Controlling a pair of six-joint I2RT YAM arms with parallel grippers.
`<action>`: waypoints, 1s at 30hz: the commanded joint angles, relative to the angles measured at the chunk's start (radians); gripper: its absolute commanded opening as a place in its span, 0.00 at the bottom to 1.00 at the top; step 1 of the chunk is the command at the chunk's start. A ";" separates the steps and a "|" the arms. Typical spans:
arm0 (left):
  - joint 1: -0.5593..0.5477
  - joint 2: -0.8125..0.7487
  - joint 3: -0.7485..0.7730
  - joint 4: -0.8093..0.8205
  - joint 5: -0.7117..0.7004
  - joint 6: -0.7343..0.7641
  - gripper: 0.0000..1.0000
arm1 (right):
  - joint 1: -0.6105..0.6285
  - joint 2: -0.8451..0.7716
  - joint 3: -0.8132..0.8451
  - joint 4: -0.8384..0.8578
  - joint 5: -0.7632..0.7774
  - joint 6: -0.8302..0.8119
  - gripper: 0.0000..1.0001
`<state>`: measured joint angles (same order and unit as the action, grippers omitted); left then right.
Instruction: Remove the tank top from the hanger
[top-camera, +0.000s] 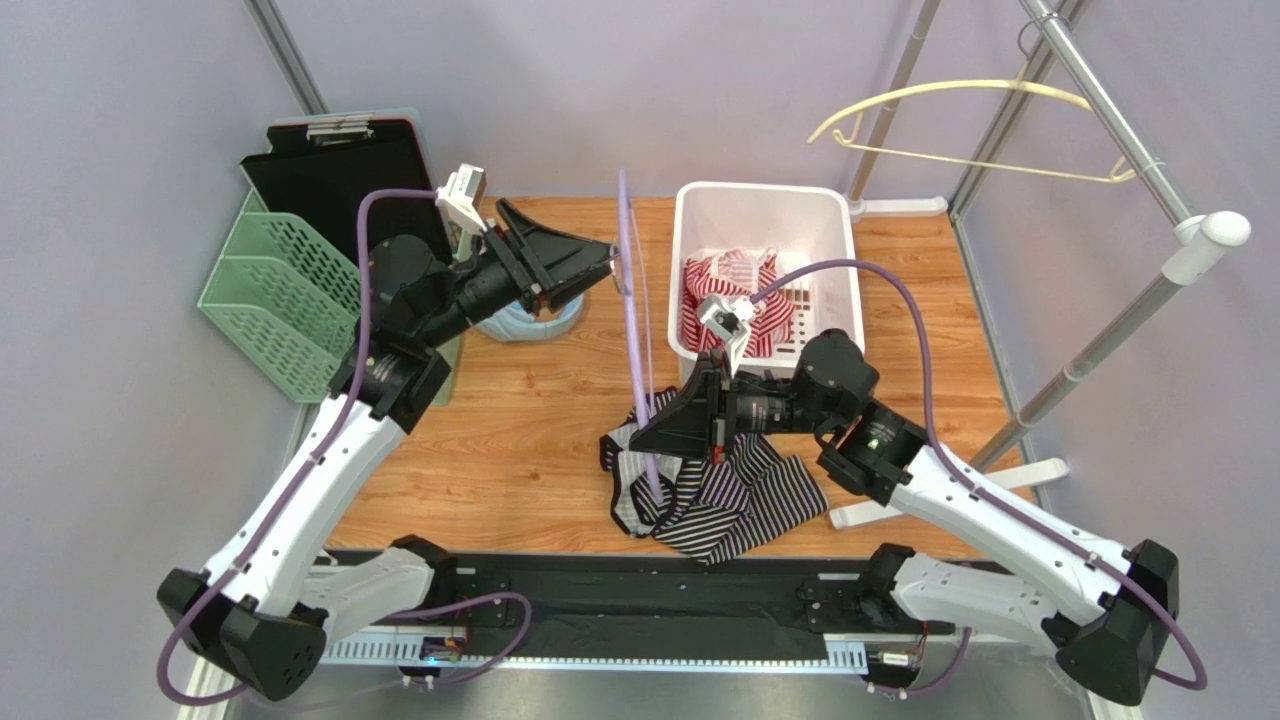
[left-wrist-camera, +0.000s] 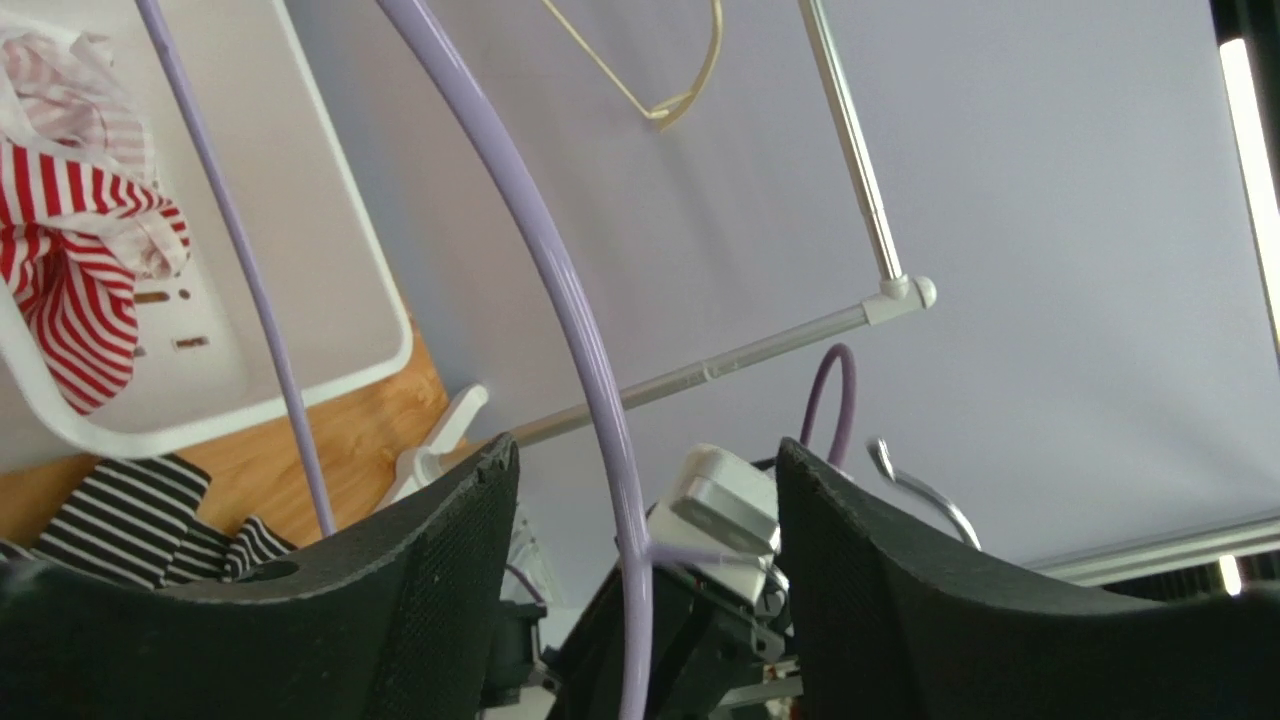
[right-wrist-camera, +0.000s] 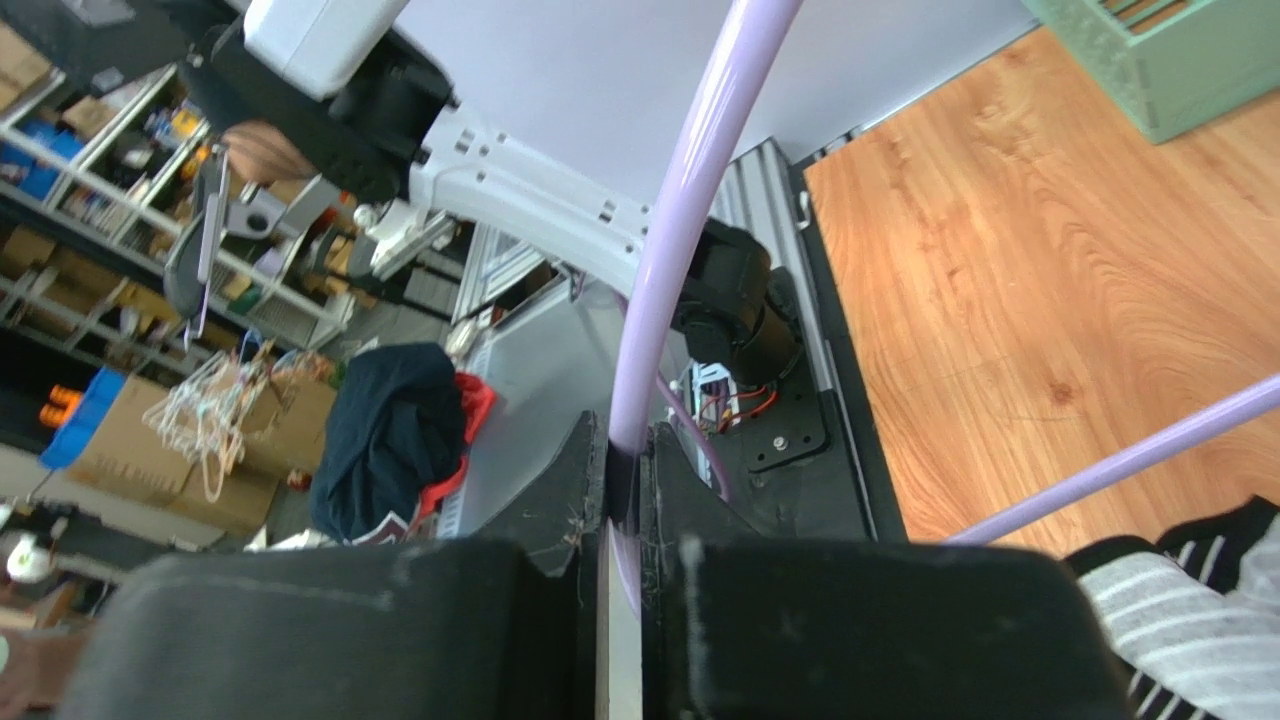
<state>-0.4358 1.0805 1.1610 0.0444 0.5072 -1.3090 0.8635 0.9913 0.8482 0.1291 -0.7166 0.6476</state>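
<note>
The purple hanger (top-camera: 630, 285) stands nearly upright over the middle of the table. The black-and-white striped tank top (top-camera: 724, 498) lies crumpled on the wood around the hanger's lower end; whether a strap still loops the hanger I cannot tell. My right gripper (top-camera: 640, 438) is shut on the hanger's lower part; in the right wrist view its jaws (right-wrist-camera: 627, 468) pinch the purple rod (right-wrist-camera: 684, 210). My left gripper (top-camera: 598, 267) is open at the hanger's upper part. In the left wrist view the rod (left-wrist-camera: 579, 330) passes between its spread fingers (left-wrist-camera: 451, 555) without touching them.
A white basket (top-camera: 842, 255) holding red-striped clothes stands at the back. A green file rack (top-camera: 278, 300) and a black clipboard (top-camera: 338, 173) are at the back left. A garment rack pole (top-camera: 1142, 315) with a cream hanger (top-camera: 962, 128) stands on the right.
</note>
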 joint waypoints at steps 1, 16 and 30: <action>0.005 -0.134 -0.011 -0.138 0.011 0.265 0.72 | 0.000 -0.074 0.020 -0.008 0.104 0.021 0.00; 0.006 -0.516 0.089 -0.965 -0.366 0.766 0.80 | 0.002 -0.195 0.117 -0.246 0.226 -0.057 0.00; -0.064 -0.176 -0.267 -0.769 -0.282 0.665 0.86 | 0.002 -0.344 0.138 -0.325 0.206 -0.085 0.00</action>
<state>-0.4480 0.8070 0.9684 -0.8371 0.2008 -0.5922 0.8627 0.6846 0.9550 -0.2050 -0.5095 0.6003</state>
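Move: The striped tank top lies spread on the table about 8 cm back from the left gripper, 12 cm to its right and 43 cm below. The white basket stands about 25 cm farther out than the tank top and 8 cm more to the right. The right gripper holds the purple hanger; the rack's rod is some 20 cm ahead of that gripper, 38 cm to its right and 20 cm higher. Draw the left gripper off the purple hanger, opening wider, and swing it back and left about 12 cm each way; then drop it some 20 cm towards the tank top's level, rolling the wrist about 50 degrees so the fingers angle down at the cloth. Keep the right fingers pinched on the hanger and carry it right and up, about 6 cm each, turning slightly clockwise, towards the rod. ##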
